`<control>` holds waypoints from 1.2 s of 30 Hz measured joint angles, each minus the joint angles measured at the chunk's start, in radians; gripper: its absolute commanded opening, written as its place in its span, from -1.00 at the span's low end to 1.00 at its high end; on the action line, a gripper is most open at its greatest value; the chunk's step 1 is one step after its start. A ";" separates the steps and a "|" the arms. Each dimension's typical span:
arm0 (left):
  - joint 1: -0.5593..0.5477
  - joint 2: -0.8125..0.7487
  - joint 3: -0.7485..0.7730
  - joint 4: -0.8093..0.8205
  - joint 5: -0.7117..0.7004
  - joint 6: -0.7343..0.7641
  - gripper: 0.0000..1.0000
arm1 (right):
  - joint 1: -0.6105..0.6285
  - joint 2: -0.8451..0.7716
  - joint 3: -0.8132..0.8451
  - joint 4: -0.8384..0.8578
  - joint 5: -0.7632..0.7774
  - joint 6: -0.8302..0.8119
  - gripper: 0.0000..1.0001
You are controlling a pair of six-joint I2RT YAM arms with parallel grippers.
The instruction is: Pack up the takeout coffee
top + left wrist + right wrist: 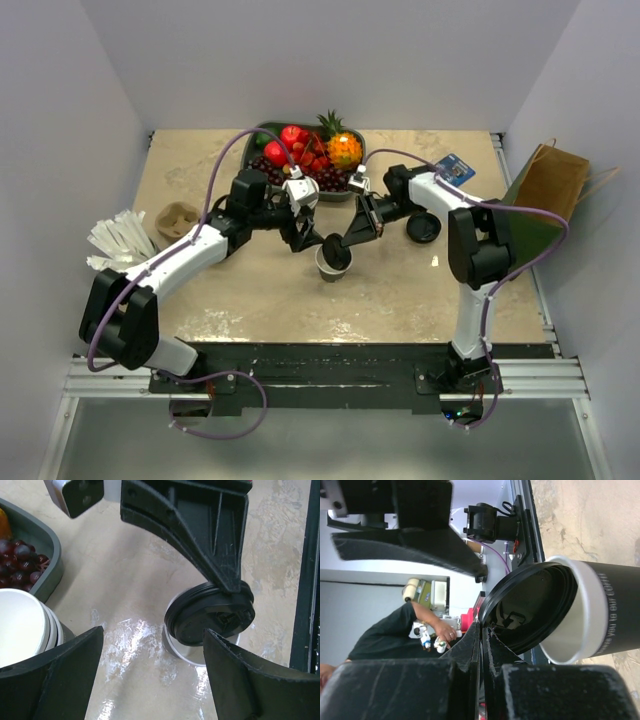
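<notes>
The takeout coffee cup (331, 268) stands upright at the middle of the table, with dark walls and a white rim (580, 610). A black lid (337, 249) sits tilted over its mouth, one edge raised. My right gripper (481, 627) is shut on the lid's rim (530, 605) and reaches in from the right (347, 243). My left gripper (153, 632) stands open just left of the cup (182, 650), and the lid (210, 612) lies by its right finger. In the top view the left gripper (308, 240) is close beside the cup.
A grey tray (262, 133) of fruit sits at the back. A stack of white paper cups (20, 625) stands by my left finger. A loose black lid (423, 228), a brown paper bag (550, 185), a cardboard cup carrier (175, 220) and white packets (118, 240) lie around.
</notes>
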 measured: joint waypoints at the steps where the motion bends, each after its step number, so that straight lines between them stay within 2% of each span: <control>1: -0.003 0.000 0.000 0.008 0.000 -0.005 0.68 | 0.000 0.006 -0.004 0.000 0.000 0.002 -0.99; 5: -0.014 0.002 0.001 0.024 0.002 -0.008 0.68 | -0.004 0.021 -0.005 0.001 0.000 0.005 -0.88; 9: -0.018 0.010 0.004 0.029 0.006 -0.007 0.68 | -0.012 0.021 -0.005 0.005 0.000 0.008 -0.65; 15: -0.029 0.014 0.005 0.029 0.013 -0.006 0.68 | -0.035 0.021 -0.005 0.016 0.000 0.010 -0.49; 23: -0.037 0.054 0.013 0.029 0.026 -0.006 0.68 | -0.051 0.037 -0.005 0.014 0.000 0.006 -0.40; 36: -0.050 0.097 0.029 0.036 0.053 -0.007 0.67 | -0.063 0.070 0.024 -0.026 0.014 -0.053 -0.38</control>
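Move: Just left of the right hand, which pinches the black lid steeply tilted by its edge, the open cup's middle lies about 4 cm left, 1 cm back and 9 cm down. From the empty left hand the cup is some 5 cm back, 5 cm right and 9 cm below; the cup stack stands 8 cm ahead, 3 cm left and 9 cm lower. A spare lid lies 9 cm ahead of the right hand, 18 cm right and 14 cm below. Lowering the lid onto the cup's mouth, the right hand sinks about 2 cm and opens its fingers roughly a quarter of their range, easing forward and right by about 2 cm each way; its fingertips stay at the lid's edge. The left hand, still wide open, closes in on the cup and lid, going about 3 cm right and then down nearly 2 cm. ##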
